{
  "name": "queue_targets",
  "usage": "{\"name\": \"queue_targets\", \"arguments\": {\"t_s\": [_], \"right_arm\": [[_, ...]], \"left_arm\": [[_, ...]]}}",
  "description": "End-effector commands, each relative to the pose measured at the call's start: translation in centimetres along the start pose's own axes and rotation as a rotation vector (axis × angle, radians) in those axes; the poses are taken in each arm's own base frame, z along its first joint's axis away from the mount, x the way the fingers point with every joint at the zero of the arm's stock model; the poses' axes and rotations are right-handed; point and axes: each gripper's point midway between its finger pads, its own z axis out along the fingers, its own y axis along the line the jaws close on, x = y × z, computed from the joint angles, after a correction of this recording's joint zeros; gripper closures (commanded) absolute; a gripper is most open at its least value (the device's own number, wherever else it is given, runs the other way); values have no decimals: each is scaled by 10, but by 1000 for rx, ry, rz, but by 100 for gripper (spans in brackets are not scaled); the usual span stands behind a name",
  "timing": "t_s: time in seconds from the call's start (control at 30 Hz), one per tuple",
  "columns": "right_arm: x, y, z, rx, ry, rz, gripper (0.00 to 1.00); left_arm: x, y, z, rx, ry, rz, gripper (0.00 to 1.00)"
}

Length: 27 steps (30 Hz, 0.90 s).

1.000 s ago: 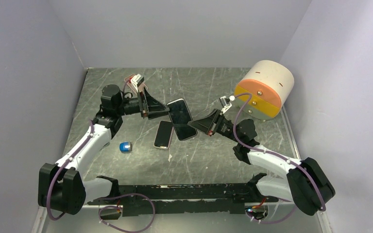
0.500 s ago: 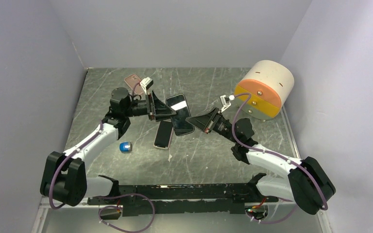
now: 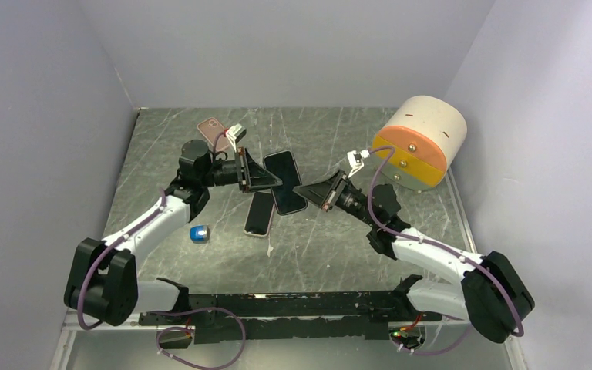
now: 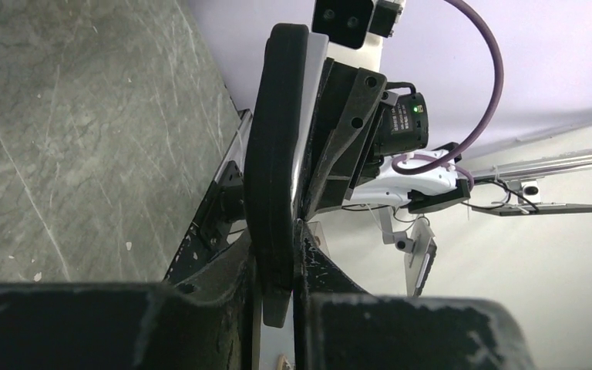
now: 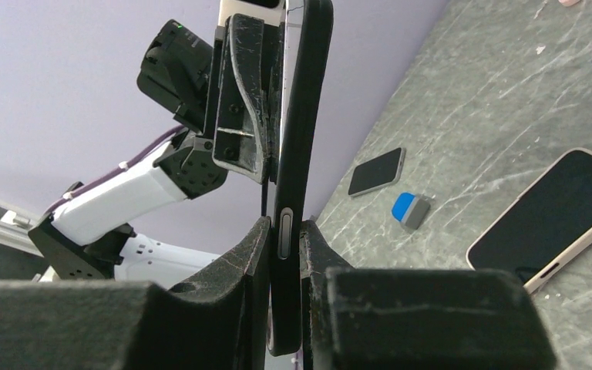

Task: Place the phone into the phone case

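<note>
A black phone case (image 3: pixel 280 171) hangs in the air at mid-table, held at both ends. My left gripper (image 3: pixel 275 182) is shut on one end; in the left wrist view its thick black edge (image 4: pixel 274 154) runs up from between the fingers (image 4: pixel 231 285). My right gripper (image 3: pixel 300 190) is shut on the other end, pinching the edge with the side button (image 5: pixel 285 231). A thin pale edge (image 4: pixel 302 146), seemingly the phone, lies against the case. How deep it sits I cannot tell.
A beige-rimmed phone (image 5: pixel 555 216) lies on the table below the held case. A second dark phone (image 3: pixel 260 213) and a small blue block (image 3: pixel 199 233) lie to the left. A pink case (image 3: pixel 211 131) sits at the back, a cream-and-orange cylinder (image 3: pixel 420 142) at right.
My left gripper swung right to the held case and closed on its free end, uncovering the pink case behind. The right gripper kept its grip and stayed at about the same height.
</note>
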Motion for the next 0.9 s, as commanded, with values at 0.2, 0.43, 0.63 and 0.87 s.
{"name": "queue_targets", "arguments": {"t_s": [0.2, 0.43, 0.63, 0.87], "right_arm": [[-4, 51, 0, -149, 29, -136, 88], [-1, 60, 1, -183, 76, -156, 61], [-7, 68, 1, -220, 109, -165, 39], [-21, 74, 3, -225, 102, -188, 42]], "left_arm": [[3, -41, -17, 96, -112, 311, 97], [26, -55, -23, 178, 16, 423, 97], [37, -65, -26, 253, 87, 451, 97], [43, -59, -26, 236, 155, 436, 97]]}}
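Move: Pinched by both hands at its long edges, the black-cased phone has its middle about 3 cm to the right of the left hand, and about 4 cm left and 2 cm ahead of the right hand, at their height. On the table some 23 cm below, the beige-cased phone lies roughly 6 cm left and 1 cm ahead of the left hand; the blue block sits about 25 cm left and 5 cm back of it. Drawing back about 5.5 cm and rising some 2 cm, the left hand keeps its grip on the phone's left edge and tilts the far end up about 20 degrees, with a slight clockwise turn. The right hand first goes back along with it, then opens wide, lets go of the right edge and rises to about 4 cm above its start. ##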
